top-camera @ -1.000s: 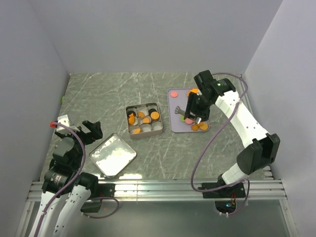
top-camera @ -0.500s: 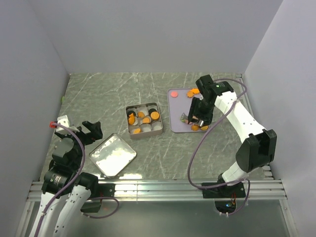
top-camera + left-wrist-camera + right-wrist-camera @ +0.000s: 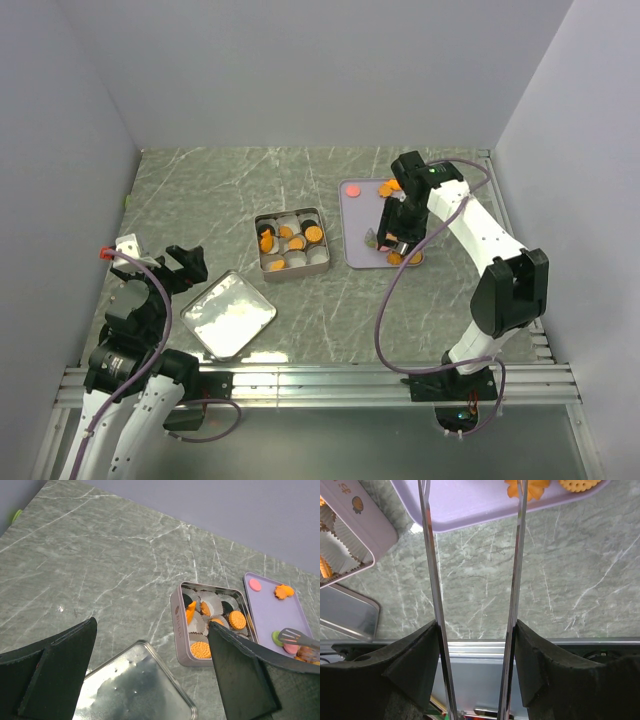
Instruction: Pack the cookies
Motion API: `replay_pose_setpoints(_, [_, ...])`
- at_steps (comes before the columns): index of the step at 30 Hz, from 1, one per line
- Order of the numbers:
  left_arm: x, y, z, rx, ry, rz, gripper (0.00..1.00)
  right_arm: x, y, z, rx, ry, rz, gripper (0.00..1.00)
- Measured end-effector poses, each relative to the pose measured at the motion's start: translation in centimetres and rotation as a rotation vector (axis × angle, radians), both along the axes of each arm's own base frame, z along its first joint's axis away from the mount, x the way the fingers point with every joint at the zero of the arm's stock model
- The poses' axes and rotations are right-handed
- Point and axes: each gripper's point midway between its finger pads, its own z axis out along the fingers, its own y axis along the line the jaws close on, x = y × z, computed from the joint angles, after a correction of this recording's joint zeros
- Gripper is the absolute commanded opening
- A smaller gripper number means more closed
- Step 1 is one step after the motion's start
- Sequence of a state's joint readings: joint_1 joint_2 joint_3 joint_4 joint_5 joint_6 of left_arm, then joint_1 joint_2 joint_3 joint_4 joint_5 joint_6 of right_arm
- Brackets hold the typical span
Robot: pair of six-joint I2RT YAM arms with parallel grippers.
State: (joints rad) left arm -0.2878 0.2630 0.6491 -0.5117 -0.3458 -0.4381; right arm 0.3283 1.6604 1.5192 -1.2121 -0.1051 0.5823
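Cookies lie on the lavender tray (image 3: pixel 358 215): a pink one (image 3: pixel 352 188), an orange one (image 3: pixel 385 188) and orange ones at its near edge (image 3: pixel 396 258). Several orange cookies sit in paper cups in the square tin (image 3: pixel 291 242), also in the left wrist view (image 3: pixel 200 650). My right gripper (image 3: pixel 397 228) holds metal tongs (image 3: pixel 431 580), whose blades stand apart, with their tips (image 3: pixel 371 240) over the near left part of the tray. My left gripper (image 3: pixel 180 268) is open and empty, above the tin lid (image 3: pixel 228 315).
The tin lid (image 3: pixel 130 685) lies upside down near the left arm. The tin (image 3: pixel 178 625) stands just left of the tray (image 3: pixel 270 610). Grey walls close the table on three sides. A metal rail runs along the near edge (image 3: pixel 480 645).
My right gripper, with the tongs, has moved a little toward the near edge of the tray and turned. The left arm has not moved.
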Motion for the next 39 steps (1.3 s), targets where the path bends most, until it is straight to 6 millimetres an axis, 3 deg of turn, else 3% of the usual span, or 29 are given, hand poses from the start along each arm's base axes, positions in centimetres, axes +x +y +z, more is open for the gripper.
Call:
replay_pose_setpoints(15, [0.0,0.0,0.0,0.0,0.0,0.0,0.99,0.5,0.3,-1.0,0.002,0.019,0.0,0.36])
replay_pose_setpoints(20, [0.0,0.0,0.0,0.0,0.0,0.0,0.99,0.6,0.4,-0.7,0.005,0.02,0.0,0.32])
replay_pose_setpoints(29, [0.0,0.0,0.0,0.0,0.0,0.001,0.99,2.9,1.5,4.1,0.063,-0.093,0.005,0.32])
replay_pose_setpoints(33, [0.0,0.0,0.0,0.0,0.0,0.001,0.99,2.9,2.7,5.6,0.111,-0.115,0.031,0.32])
replay_pose_setpoints(39, [0.0,0.0,0.1,-0.001,-0.003,0.001,1.0,0.8,7.5,7.9,0.197,-0.128,0.16,0.32])
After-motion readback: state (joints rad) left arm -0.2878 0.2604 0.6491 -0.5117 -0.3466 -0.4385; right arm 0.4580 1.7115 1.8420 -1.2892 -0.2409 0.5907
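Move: The pink cookie at the near part of the tray lies roughly 14 cm below the right hand point, about 3 cm ahead and 3 cm left, at the ends of the long metal blades. The green cookie is some 4 cm to its left, the orange flower 3 cm right and 3 cm nearer, the fish cookie 5 cm right and 2 cm farther; the box's middle stands about 21 cm left of it. From the left hand the pink cookie lies about 40 cm right, 10 cm ahead, 25 cm below. The pink cookie is pinched between the right gripper's blades, which sink about 1 cm and then close part way on it. Keeping that grip, the right hand lifts some 9 cm off the tray, easing a little forward and back again on the way up, then swings about 7 cm left towards the box, the wrist tilting so the blade tips lead left. ##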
